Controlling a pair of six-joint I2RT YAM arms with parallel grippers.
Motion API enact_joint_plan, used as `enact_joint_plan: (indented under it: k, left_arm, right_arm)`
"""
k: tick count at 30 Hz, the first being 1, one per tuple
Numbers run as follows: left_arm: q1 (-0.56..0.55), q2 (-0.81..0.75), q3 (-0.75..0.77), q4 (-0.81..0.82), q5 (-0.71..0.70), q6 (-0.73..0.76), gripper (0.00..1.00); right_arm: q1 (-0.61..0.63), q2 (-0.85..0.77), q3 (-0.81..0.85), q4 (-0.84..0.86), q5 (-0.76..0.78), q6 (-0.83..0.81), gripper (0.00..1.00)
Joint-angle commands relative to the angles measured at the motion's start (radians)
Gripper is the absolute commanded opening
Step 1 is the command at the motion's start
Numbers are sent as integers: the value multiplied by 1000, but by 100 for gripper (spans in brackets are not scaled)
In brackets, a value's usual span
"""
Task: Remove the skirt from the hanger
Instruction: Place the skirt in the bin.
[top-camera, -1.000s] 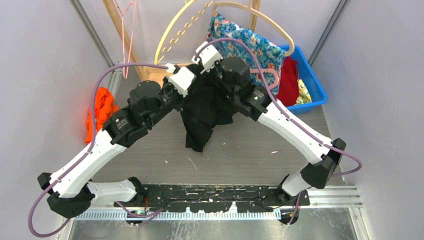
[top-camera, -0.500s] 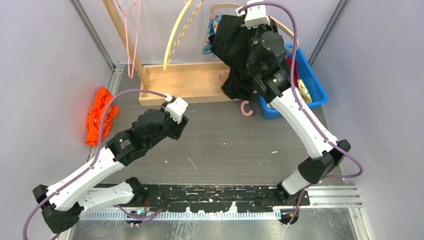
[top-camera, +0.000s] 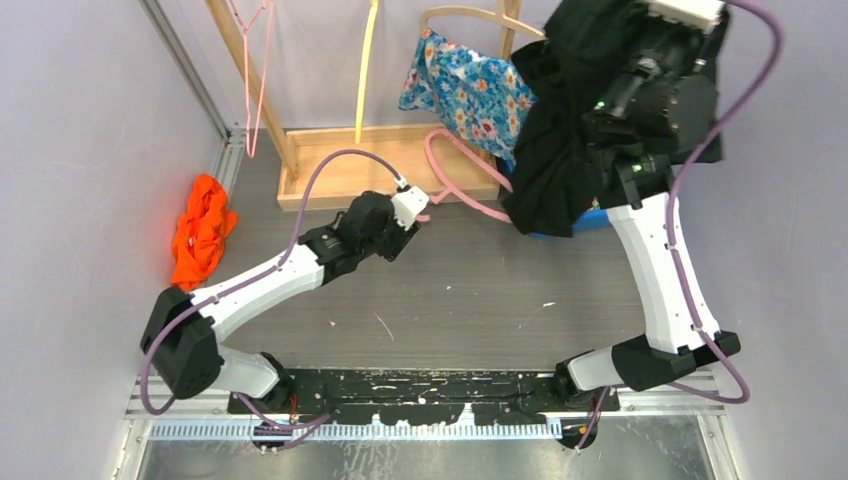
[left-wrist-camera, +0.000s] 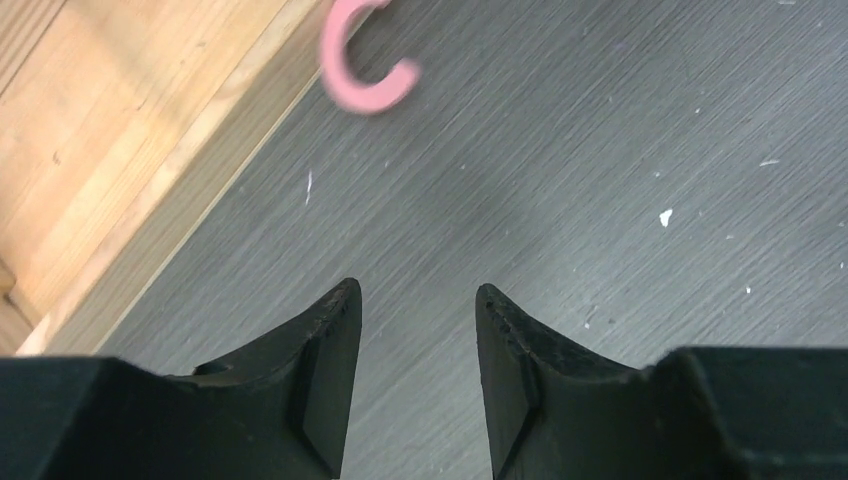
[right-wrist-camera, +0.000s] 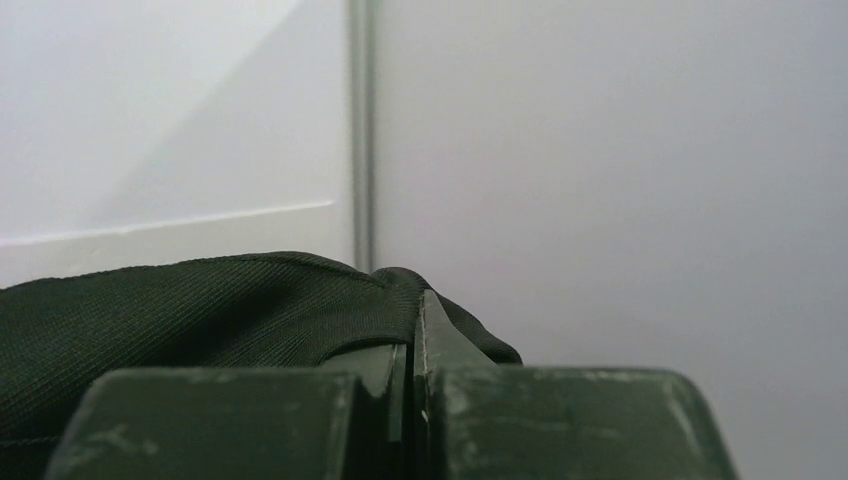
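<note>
My right gripper (right-wrist-camera: 415, 310) is raised high at the back right, shut on a fold of the black skirt (top-camera: 555, 150). The skirt (right-wrist-camera: 200, 300) hangs down from it over the blue bin. The pink hanger (top-camera: 470, 190) lies bare across the front edge of the wooden base, apart from the skirt. Its hook (left-wrist-camera: 365, 85) shows just ahead of my left gripper (left-wrist-camera: 415, 290). That left gripper (top-camera: 418, 213) hovers low over the table, open, with nothing between its fingers.
A wooden rack base (top-camera: 340, 165) stands at the back. A floral garment (top-camera: 465, 85) hangs on a wooden hanger, and a yellow hanger (top-camera: 365, 70) and a pink wire hanger (top-camera: 255, 70) hang left of it. An orange cloth (top-camera: 200, 225) lies at the left wall. The blue bin (top-camera: 590, 215) is mostly hidden.
The right arm carried the skirt up and to the right, off the pink hanger, which now lies across the front edge of the wooden base. The left gripper opened and came down toward the hanger's hook.
</note>
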Motion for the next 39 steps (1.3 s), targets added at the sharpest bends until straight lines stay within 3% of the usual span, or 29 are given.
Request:
enact_joint_plan:
  k: [1, 6, 18, 29, 33, 36, 39]
  left_arm:
    - [0, 63, 125, 128, 50, 62, 46]
    - [0, 103, 228, 46, 67, 97, 46]
    - [0, 97, 239, -69, 45, 77, 43]
    - [18, 120, 227, -76, 28, 80, 42]
    - [23, 119, 217, -62, 35, 79, 42]
    - [23, 110, 202, -56, 34, 78, 42]
    - [22, 95, 188, -59, 29, 75, 42]
  right_arm:
    - [-85, -19, 78, 100, -7, -11, 1]
    - [-195, 44, 129, 28, -40, 77, 1]
    - [-367, 347, 269, -185, -108, 445, 1]
    - [-375, 380, 280, -292, -168, 634, 1]
    - [-375, 364, 311, -384, -274, 825, 1]
    - [-374, 334, 245, -441, -358, 1008, 1]
    - [-343, 266, 30, -380, -305, 1012, 1]
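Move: The bin, where the held black skirt is to go, lies about 20 cm ahead of the right hand, a couple of centimetres to its right and some 60 cm below. The floral garment hangs roughly 22 cm ahead, 27 cm left and 35 cm down; the pink hanger is about 17 cm ahead, 26 cm left, 65 cm below. From the left hand, the bin is some 24 cm ahead, 42 cm right and 10 cm below. Keeping the skirt pinched, the right hand first swings on right about 7 cm, drawing slightly back and up, then sweeps some 23 cm forward and nearly 20 cm down over the bin, fingers tipping down about 20 degrees before easing partly back as the hand drifts left. The empty left hand shifts slightly forward and right, bobbing up near 5 cm and partly down, half open. ##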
